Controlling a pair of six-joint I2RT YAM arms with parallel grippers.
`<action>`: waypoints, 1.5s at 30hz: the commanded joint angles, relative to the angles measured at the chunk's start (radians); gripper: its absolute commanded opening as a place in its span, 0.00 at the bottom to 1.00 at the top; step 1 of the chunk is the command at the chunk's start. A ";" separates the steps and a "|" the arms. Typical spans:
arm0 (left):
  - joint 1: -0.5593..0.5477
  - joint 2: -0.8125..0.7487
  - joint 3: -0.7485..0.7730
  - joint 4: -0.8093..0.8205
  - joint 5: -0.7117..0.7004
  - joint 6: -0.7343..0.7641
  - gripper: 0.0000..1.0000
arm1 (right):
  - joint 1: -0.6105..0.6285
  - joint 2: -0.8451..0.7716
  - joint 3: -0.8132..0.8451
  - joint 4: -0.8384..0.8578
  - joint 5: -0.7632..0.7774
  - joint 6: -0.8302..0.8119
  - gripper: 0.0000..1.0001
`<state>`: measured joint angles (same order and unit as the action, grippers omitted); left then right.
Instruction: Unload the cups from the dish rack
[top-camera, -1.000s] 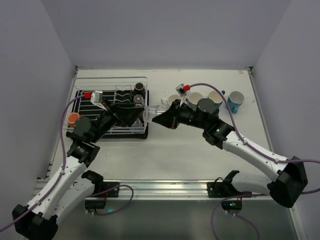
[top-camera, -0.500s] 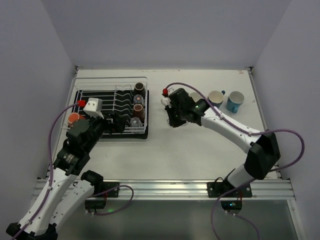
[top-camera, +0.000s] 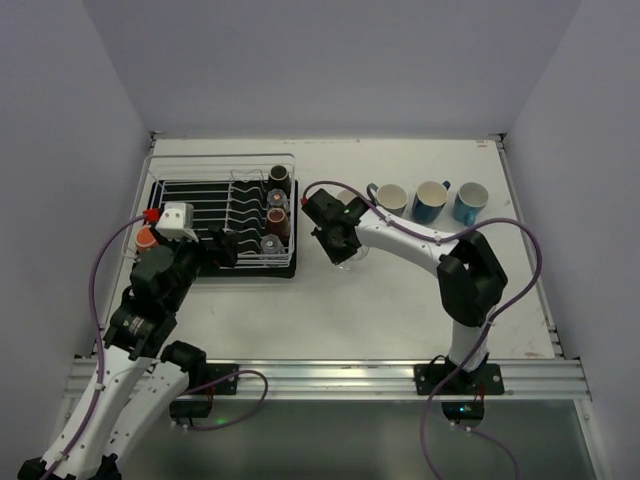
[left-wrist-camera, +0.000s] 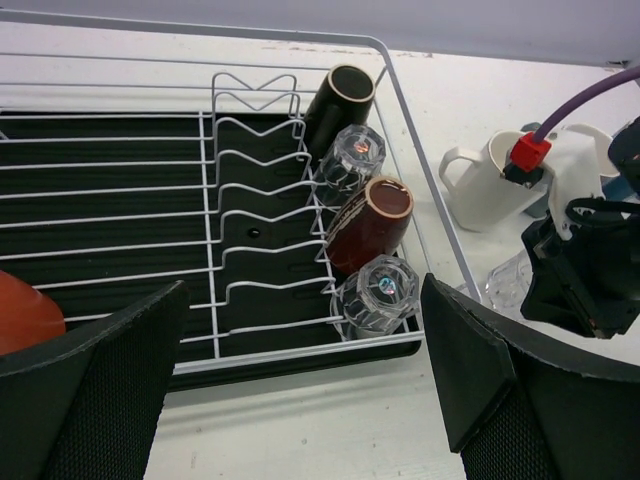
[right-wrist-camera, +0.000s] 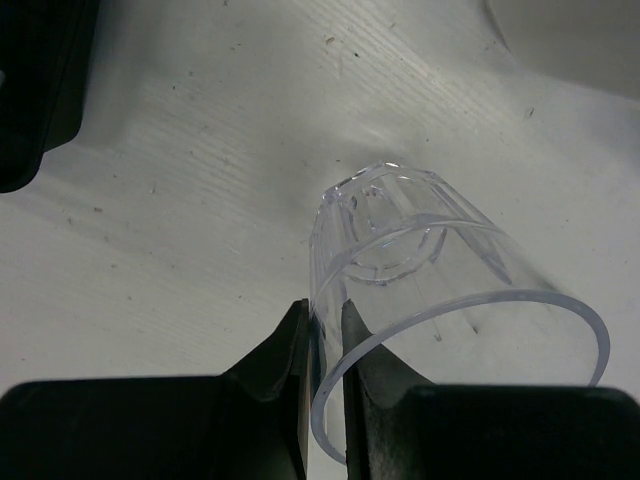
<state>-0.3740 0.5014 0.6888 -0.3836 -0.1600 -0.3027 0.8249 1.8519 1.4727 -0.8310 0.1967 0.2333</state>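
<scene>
The dish rack (top-camera: 200, 183) (left-wrist-camera: 120, 140) sits at the left. Its right column holds a dark brown cup (left-wrist-camera: 340, 98), a clear tumbler (left-wrist-camera: 353, 160), a brown cup (left-wrist-camera: 370, 222) and another clear tumbler (left-wrist-camera: 386, 292). An orange cup (top-camera: 147, 238) (left-wrist-camera: 20, 312) lies at its left edge. My left gripper (top-camera: 228, 250) (left-wrist-camera: 300, 400) is open over the rack's front edge, holding nothing. My right gripper (top-camera: 343, 252) (right-wrist-camera: 325, 325) is shut on the wall of a clear tumbler (right-wrist-camera: 430, 265) (left-wrist-camera: 508, 282), tilted low over the table just right of the rack.
A cream mug (top-camera: 391, 198) (left-wrist-camera: 490, 180), a dark blue mug (top-camera: 431, 200) and a light blue mug (top-camera: 470, 203) stand in a row at the back right. The right arm's purple cable (top-camera: 400, 232) loops over the table.
The arms have parted. My left gripper has drawn back to the rack's front edge. The right gripper has carried the clear tumbler away from the rack and down toward the table.
</scene>
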 joint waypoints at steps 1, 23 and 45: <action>0.023 -0.009 0.003 0.008 -0.021 0.022 1.00 | 0.006 0.033 0.046 -0.030 0.059 -0.020 0.04; 0.121 0.107 0.060 -0.072 -0.341 -0.085 1.00 | 0.013 -0.287 -0.086 0.199 -0.029 0.017 0.80; 0.524 0.522 0.225 -0.052 -0.302 -0.141 0.97 | 0.013 -0.798 -0.549 0.569 -0.191 0.093 0.80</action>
<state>0.1051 0.9829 0.8761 -0.4767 -0.5449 -0.4278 0.8314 1.0931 0.9291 -0.3359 0.0212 0.3134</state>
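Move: The right hand holds a glass by its wall; its spot on the table is some 8 cm below, 1 cm ahead and 2 cm right. From that hand the white mug stands about 11 cm ahead and 1 cm right, the rack glass about 17 cm left and 2 cm ahead. From the left hand, empty and open, the orange cup lies about 16 cm left, 7 cm ahead and 19 cm below; the rack glass is 10 cm right, 7 cm ahead. Still pinching the glass, the right hand lowers it about 3 cm to the table, opens and lets go, then lifts some 15 cm clear while drawing back, its fingers tilting up towards the left. The left hand, wide open, swings about 18 cm left, slightly forward and down, towards the orange cup, turning some 50 degrees counter-clockwise and tipping its fingers down. ##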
